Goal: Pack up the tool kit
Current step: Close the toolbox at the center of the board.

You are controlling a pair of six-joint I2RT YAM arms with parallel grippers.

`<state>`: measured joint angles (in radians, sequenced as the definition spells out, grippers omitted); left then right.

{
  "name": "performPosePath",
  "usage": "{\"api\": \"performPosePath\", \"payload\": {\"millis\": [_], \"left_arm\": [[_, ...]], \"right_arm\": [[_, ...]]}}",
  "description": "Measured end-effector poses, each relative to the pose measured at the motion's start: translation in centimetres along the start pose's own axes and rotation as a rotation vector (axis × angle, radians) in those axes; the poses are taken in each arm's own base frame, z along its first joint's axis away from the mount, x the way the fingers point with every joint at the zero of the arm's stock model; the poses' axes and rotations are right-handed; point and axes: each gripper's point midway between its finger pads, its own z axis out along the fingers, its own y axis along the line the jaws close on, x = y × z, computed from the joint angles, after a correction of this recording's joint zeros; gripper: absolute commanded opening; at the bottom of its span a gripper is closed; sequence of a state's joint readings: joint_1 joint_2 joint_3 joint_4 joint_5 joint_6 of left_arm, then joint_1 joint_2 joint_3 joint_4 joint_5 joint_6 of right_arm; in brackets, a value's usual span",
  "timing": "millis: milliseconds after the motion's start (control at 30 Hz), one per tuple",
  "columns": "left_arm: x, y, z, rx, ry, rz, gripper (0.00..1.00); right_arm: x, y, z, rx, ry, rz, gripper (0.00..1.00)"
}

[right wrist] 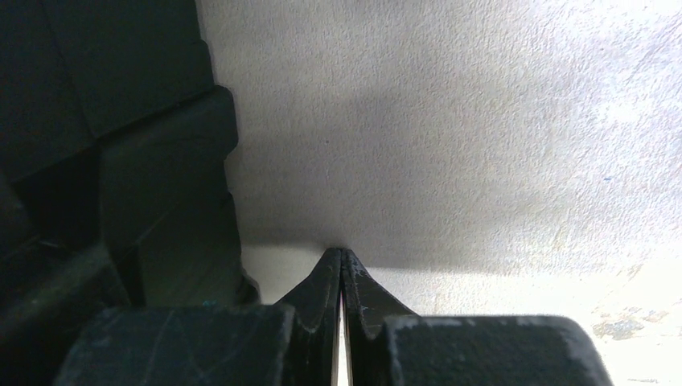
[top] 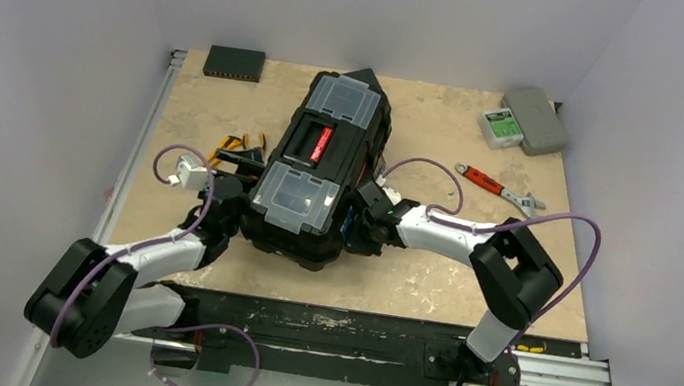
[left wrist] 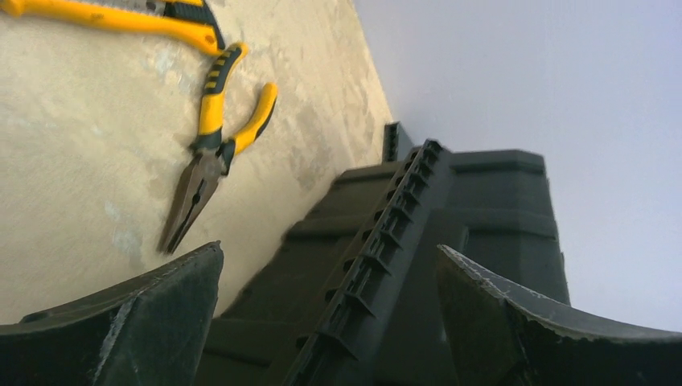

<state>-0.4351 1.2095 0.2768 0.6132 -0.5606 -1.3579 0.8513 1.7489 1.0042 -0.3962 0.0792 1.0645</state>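
The black toolbox (top: 317,164) lies lid-shut mid-table, with two clear lid compartments and a red label on its handle. My left gripper (top: 233,203) is low at its left side and stands open (left wrist: 330,249). The box's ribbed edge (left wrist: 378,241) fills the gap between the fingers, and nothing is gripped. Yellow-handled pliers (left wrist: 211,153) lie on the table left of the box (top: 231,147), beside another yellow-handled tool (left wrist: 121,16). My right gripper (top: 362,218) is against the box's right side, shut and empty (right wrist: 341,252), with the box wall (right wrist: 121,161) on its left.
A red-handled wrench (top: 495,186) lies to the right of the box. At the back right sit a flat grey case (top: 537,120) and a small white and green box (top: 499,126). A thin black device (top: 234,62) is at the back left.
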Motion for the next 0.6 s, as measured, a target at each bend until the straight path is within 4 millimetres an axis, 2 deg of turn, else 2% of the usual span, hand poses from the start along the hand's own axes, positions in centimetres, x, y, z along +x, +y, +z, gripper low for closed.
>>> {"api": "performPosePath", "payload": {"millis": [100, 267, 367, 600], "left_arm": [[0.1, -0.4, -1.1, -0.016, 0.047, 0.023, 1.00], [0.1, -0.1, -4.1, -0.031, 0.208, 0.111, 1.00], [-0.3, -0.7, -5.9, -0.024, 0.280, 0.198, 1.00], [-1.8, -1.5, -8.5, -0.053, 0.355, 0.408, 1.00]], "right_arm": [[-0.4, 0.1, -0.4, -0.056, -0.031, -0.017, 0.00], [-1.1, 0.4, -0.7, -0.165, -0.132, -0.088, 0.00], [-1.5, 0.8, -1.0, -0.233, -0.190, -0.083, 0.00], [-1.9, 1.0, -3.7, -0.339, -0.260, -0.062, 0.02]]}}
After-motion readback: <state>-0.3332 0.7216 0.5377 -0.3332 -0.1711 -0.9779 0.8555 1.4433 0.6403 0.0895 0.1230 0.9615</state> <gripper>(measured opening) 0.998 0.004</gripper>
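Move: The toolbox stands between the hands, its middle about 16 cm to the left hand's right, some 4 cm ahead and 2 cm lower. Pliers lie about 5 cm straight ahead of the left hand and 11 cm below it, with the orange cutter 5 cm to their left. From the right hand the toolbox's middle is roughly 10 cm left, 14 cm ahead and 8 cm up. Back along the toolbox's left side the open left hand draws about 8 cm, rising some 4 cm as it turns clockwise, rolls left side up and tips down. The shut right hand, close beside the toolbox's right side, climbs about 4 cm near that side, swinging its fingertips outward and forward by some 20 degrees. ##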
